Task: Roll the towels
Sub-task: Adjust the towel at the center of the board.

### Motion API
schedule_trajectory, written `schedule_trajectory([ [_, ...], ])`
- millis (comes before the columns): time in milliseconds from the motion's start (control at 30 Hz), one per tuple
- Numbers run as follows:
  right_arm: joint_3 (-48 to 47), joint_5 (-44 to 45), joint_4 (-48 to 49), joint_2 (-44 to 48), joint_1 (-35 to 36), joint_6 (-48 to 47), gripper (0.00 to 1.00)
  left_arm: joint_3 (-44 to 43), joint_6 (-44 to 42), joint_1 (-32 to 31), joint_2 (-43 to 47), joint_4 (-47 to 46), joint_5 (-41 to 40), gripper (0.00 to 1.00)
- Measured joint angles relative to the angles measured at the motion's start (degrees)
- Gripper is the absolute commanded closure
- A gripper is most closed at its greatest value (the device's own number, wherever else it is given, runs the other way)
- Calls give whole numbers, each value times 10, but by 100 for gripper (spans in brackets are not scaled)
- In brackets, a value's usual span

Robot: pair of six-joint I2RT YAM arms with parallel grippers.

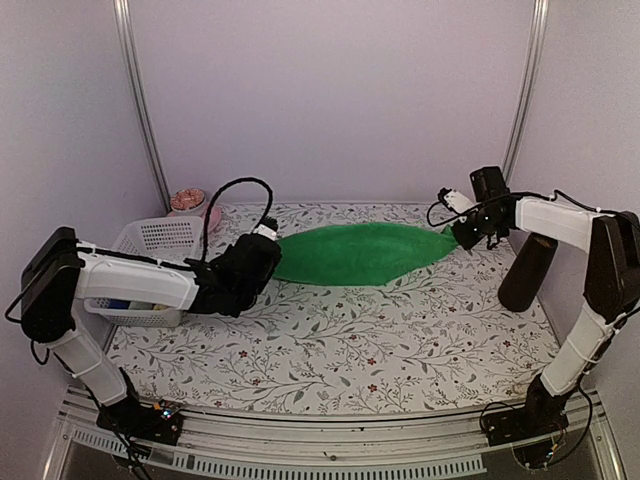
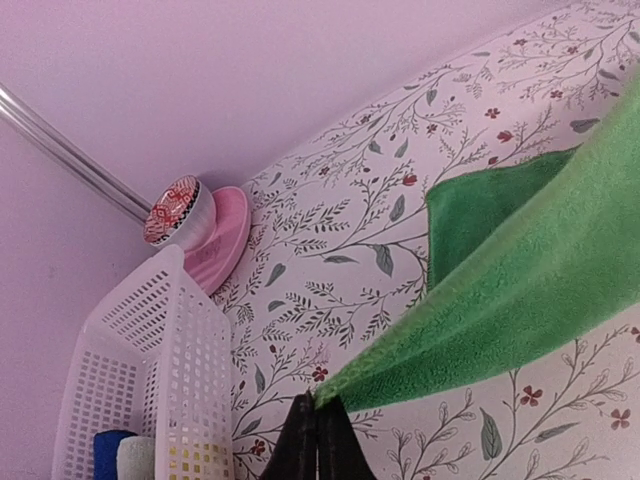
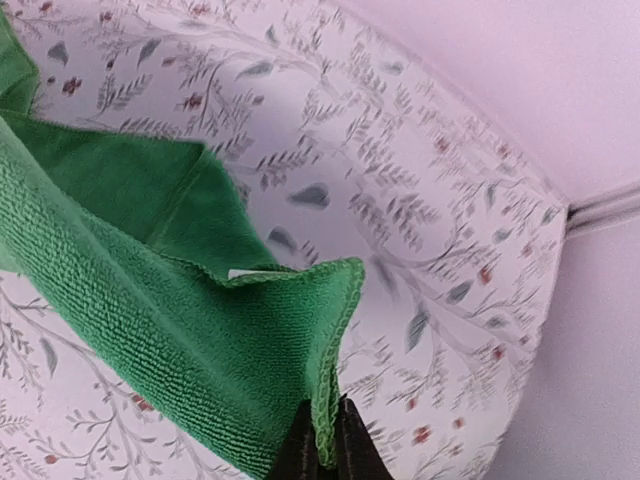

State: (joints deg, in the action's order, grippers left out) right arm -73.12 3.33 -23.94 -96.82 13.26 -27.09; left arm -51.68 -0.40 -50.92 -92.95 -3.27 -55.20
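A plain bright green towel (image 1: 360,253) stretches across the back of the floral table between both arms. My left gripper (image 1: 268,262) is shut on the towel's left corner; in the left wrist view the towel (image 2: 520,290) runs up and right from my gripper (image 2: 318,408). At the towel's right end my right gripper (image 1: 462,237) is shut on the edge; the right wrist view shows the hemmed edge of the towel (image 3: 200,330) pinched in that gripper (image 3: 328,440). The towel hangs taut above the table. No yellow-lime towel shows.
A white mesh basket (image 1: 150,250) stands at the left behind my left arm, with items inside. A pink bowl (image 1: 195,207) sits at the back left corner. A dark brown cylinder (image 1: 527,272) stands at the right, next to my right arm.
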Motion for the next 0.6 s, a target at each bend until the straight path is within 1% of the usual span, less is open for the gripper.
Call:
schedule_trajectory([
  [100,53,-3,-20,2,11,-6,54,0,8,0,-2,10,-5,100],
  [167,69,-13,-49,4,15,-19,44,0,9,-1,-5,13,-6,100],
  [200,70,-21,-62,7,16,-27,41,0,9,-3,-7,15,-6,100],
  [333,44,-49,-100,23,17,-49,37,0,8,-5,-11,15,-5,100],
  [433,-7,-69,-117,19,17,-57,38,0,8,-7,-16,15,-3,100],
  [500,-47,-88,-126,5,16,-58,39,0,7,-9,-21,15,-1,100],
  [600,-94,-126,-134,-42,16,-58,39,0,6,-11,-33,15,1,100],
])
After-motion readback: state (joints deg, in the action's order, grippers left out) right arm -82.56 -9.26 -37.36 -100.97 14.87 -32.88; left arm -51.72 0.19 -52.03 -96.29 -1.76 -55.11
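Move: The right hand, some 13 cm above the board, holds the green towel's right end; the spot where that end goes down is about 4 cm back, 5 cm left and 14 cm below. The dark cylinder stands roughly 12 cm back, 13 cm right and 4 cm lower. The left hand grips the other end: the towel's middle is about 23 cm to its right, level with it and 4 cm lower; the white basket lies 28 cm left, 2 cm back and 9 cm lower. Opening its fingers to a bit over half, the right hand lets go of the towel's end while swinging back and down about 6 cm each way. It then rises and comes forward again to near its first height, drifting left to finish about 5 cm left over the towel and turned some 15 degrees counter-clockwise. The left hand keeps its pinch on its end and sinks 2 to 3 cm. ##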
